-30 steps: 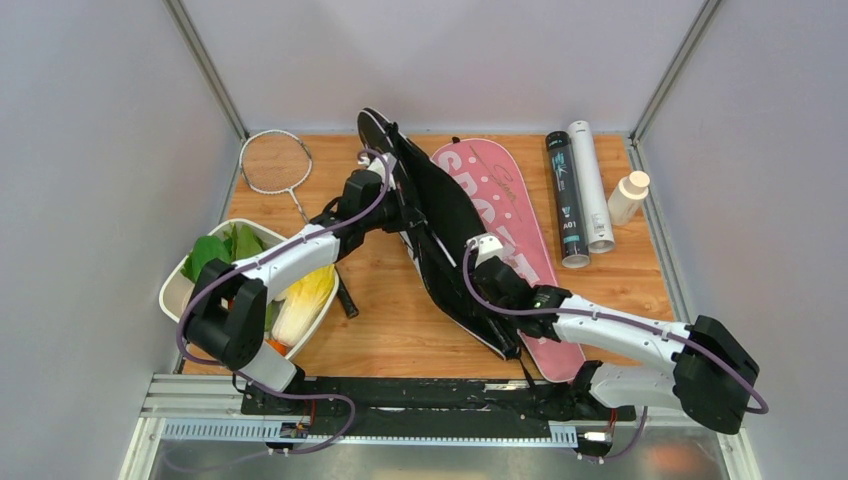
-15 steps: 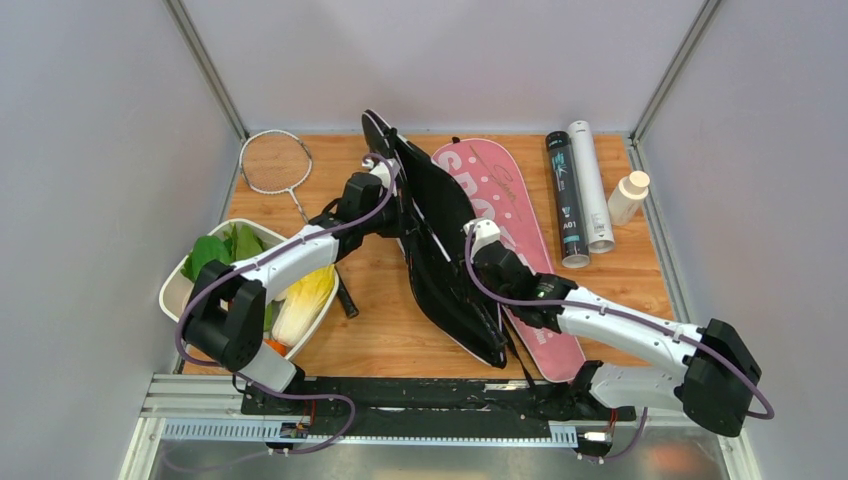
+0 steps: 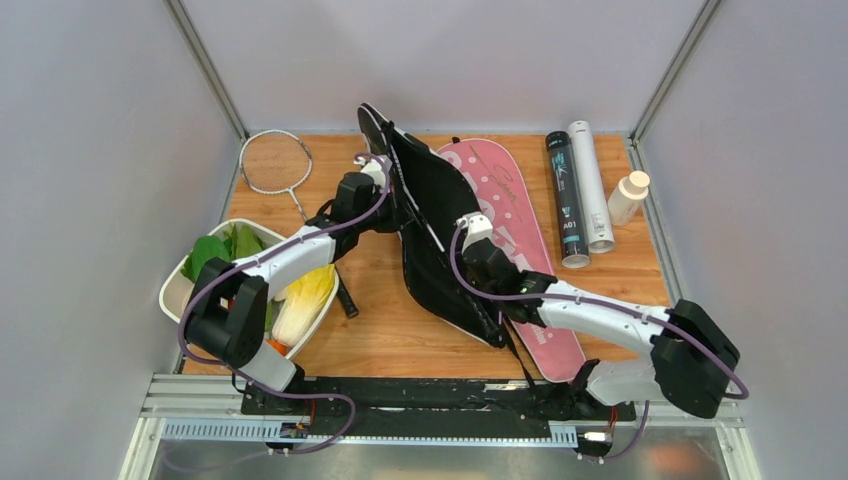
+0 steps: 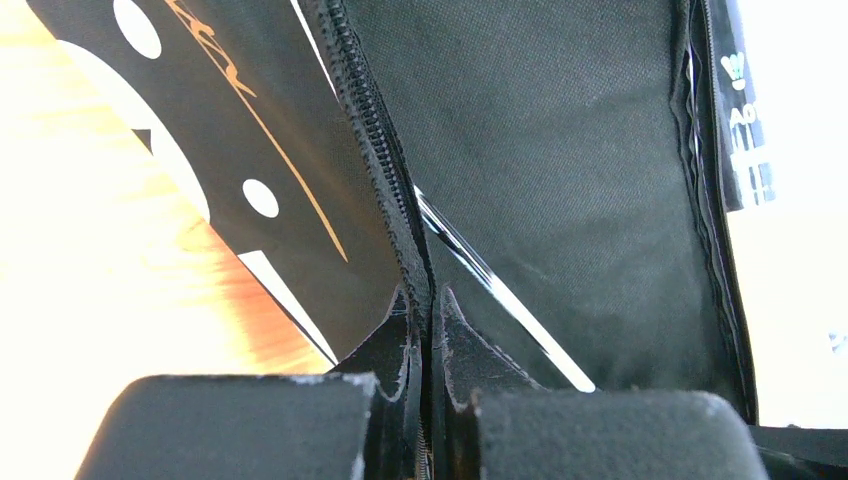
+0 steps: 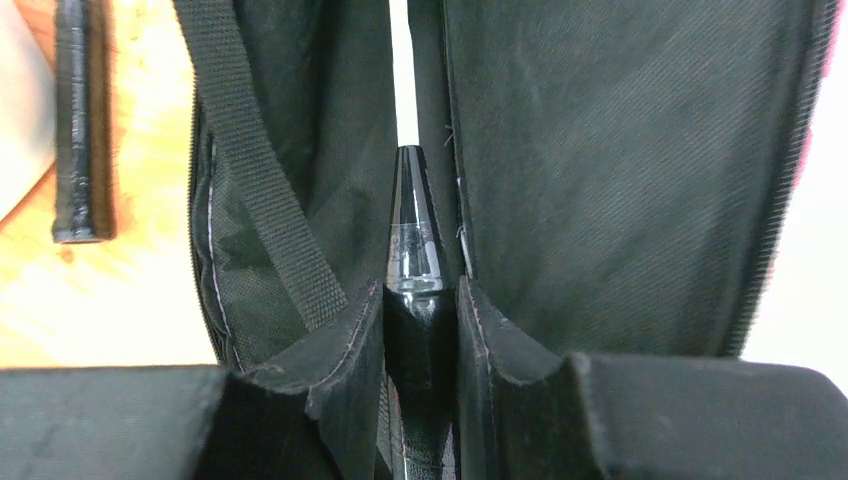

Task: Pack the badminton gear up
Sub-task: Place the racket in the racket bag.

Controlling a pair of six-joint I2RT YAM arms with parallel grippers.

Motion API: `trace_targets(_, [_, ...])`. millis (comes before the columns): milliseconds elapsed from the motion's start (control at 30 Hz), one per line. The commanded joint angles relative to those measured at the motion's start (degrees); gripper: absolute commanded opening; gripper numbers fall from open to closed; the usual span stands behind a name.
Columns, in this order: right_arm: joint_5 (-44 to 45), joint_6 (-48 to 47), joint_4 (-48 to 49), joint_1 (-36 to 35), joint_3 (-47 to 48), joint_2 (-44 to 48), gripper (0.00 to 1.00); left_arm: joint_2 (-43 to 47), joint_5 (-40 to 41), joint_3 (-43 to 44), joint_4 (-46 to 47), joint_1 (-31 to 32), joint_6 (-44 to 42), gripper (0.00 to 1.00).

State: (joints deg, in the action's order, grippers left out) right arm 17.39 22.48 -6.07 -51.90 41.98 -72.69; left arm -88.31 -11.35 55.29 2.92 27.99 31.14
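The black racket bag (image 3: 432,225) stands open on its edge mid-table, over the pink "SPORT" bag (image 3: 505,190). My left gripper (image 3: 396,200) (image 4: 427,305) is shut on the black bag's zipper edge (image 4: 375,130), holding the flap up. My right gripper (image 3: 468,240) (image 5: 420,300) is shut on the black handle of a racket (image 5: 413,235), which points into the bag's opening. Its thin shaft (image 4: 500,290) shows inside the bag. A silver racket (image 3: 272,160) lies at the far left. Black (image 3: 566,200) and white (image 3: 590,185) tubes lie far right.
A white tray (image 3: 172,292) of vegetables sits at the near left under my left arm. The silver racket's black handle (image 3: 345,300) (image 5: 75,120) ends beside it. A small white bottle (image 3: 628,197) with a tan cap stands by the right wall.
My right gripper has closed on the racket handle and moved up and left, deeper along the bag. The black bag's near end shifted left. The left gripper kept its grip.
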Motion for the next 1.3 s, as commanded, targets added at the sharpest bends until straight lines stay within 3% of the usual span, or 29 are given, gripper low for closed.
trace_targets(0, [11.24,4.63,16.36,1.53,2.48,-4.96,0.0,-0.8,-9.41,-1.93,-0.75,1.99,0.39,0.0])
trace_targets(267, [17.57,8.57,18.48,1.53,6.54,-12.91,0.02,-1.42,-12.14,-2.79,1.79,2.03,2.52,0.0])
trace_targets(367, [15.0,8.39,18.19,1.5,8.86,-15.78,0.01,-1.51,-12.56,-2.77,2.02,2.03,3.32,0.0])
trace_targets(633, [13.86,7.46,14.07,0.8,9.62,-7.09,0.0,-2.5,-6.83,0.78,-6.53,2.06,-0.24,0.01])
trace_targets(700, [13.55,7.12,14.28,0.88,9.09,-5.65,0.0,-2.46,-5.07,2.29,-9.17,2.07,-1.41,0.09])
trace_targets(833, [11.27,8.46,16.09,0.91,6.7,-6.05,0.0,-0.45,-1.69,4.51,-13.75,2.07,-1.44,0.35])
trace_targets(933, [10.77,9.8,16.55,0.87,5.89,-6.84,0.0,2.43,-0.9,2.81,-13.37,2.22,0.98,0.48])
trace_targets(1033, [9.93,10.3,17.09,1.06,5.94,-6.99,0.0,6.43,5.08,-0.29,-14.7,2.61,3.53,0.62])
trace_targets(1133, [9.16,10.1,17.14,1.05,6.18,-7.94,0.0,9.47,10.47,-0.61,-16.94,2.68,3.72,0.64])
trace_targets(1267, [9.23,10.61,17.16,1.03,5.64,-9.34,0.0,15.28,10.95,2.27,-19.28,2.78,3.36,0.64])
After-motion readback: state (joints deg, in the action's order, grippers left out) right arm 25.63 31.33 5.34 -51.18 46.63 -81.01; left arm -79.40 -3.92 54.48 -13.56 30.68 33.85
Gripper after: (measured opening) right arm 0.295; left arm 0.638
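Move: The right gripper already holds the racket by its grip, inside the open black racket bag; the bag's middle lies about 7 cm ahead of it, 6 cm to the left and slightly below. The pink bag is level with it, some 10 cm to the right and 10 cm lower. The left gripper is shut on the bag's zip edge; from it the held racket grip is about 10 cm back, 13 cm right and 3 cm lower, and the spare racket's grip roughly 17 cm back, 12 cm left and 13 cm lower. Keep the right gripper's hold on the racket grip and push it down about 5 cm and a little forward in the bag, then raise it some 8 cm, carrying on forward and slightly left. Hold the zip edge pinched in the left gripper until that rise is under way, then open its fingers wide and draw them back about 6 cm, drifting left at the end. ##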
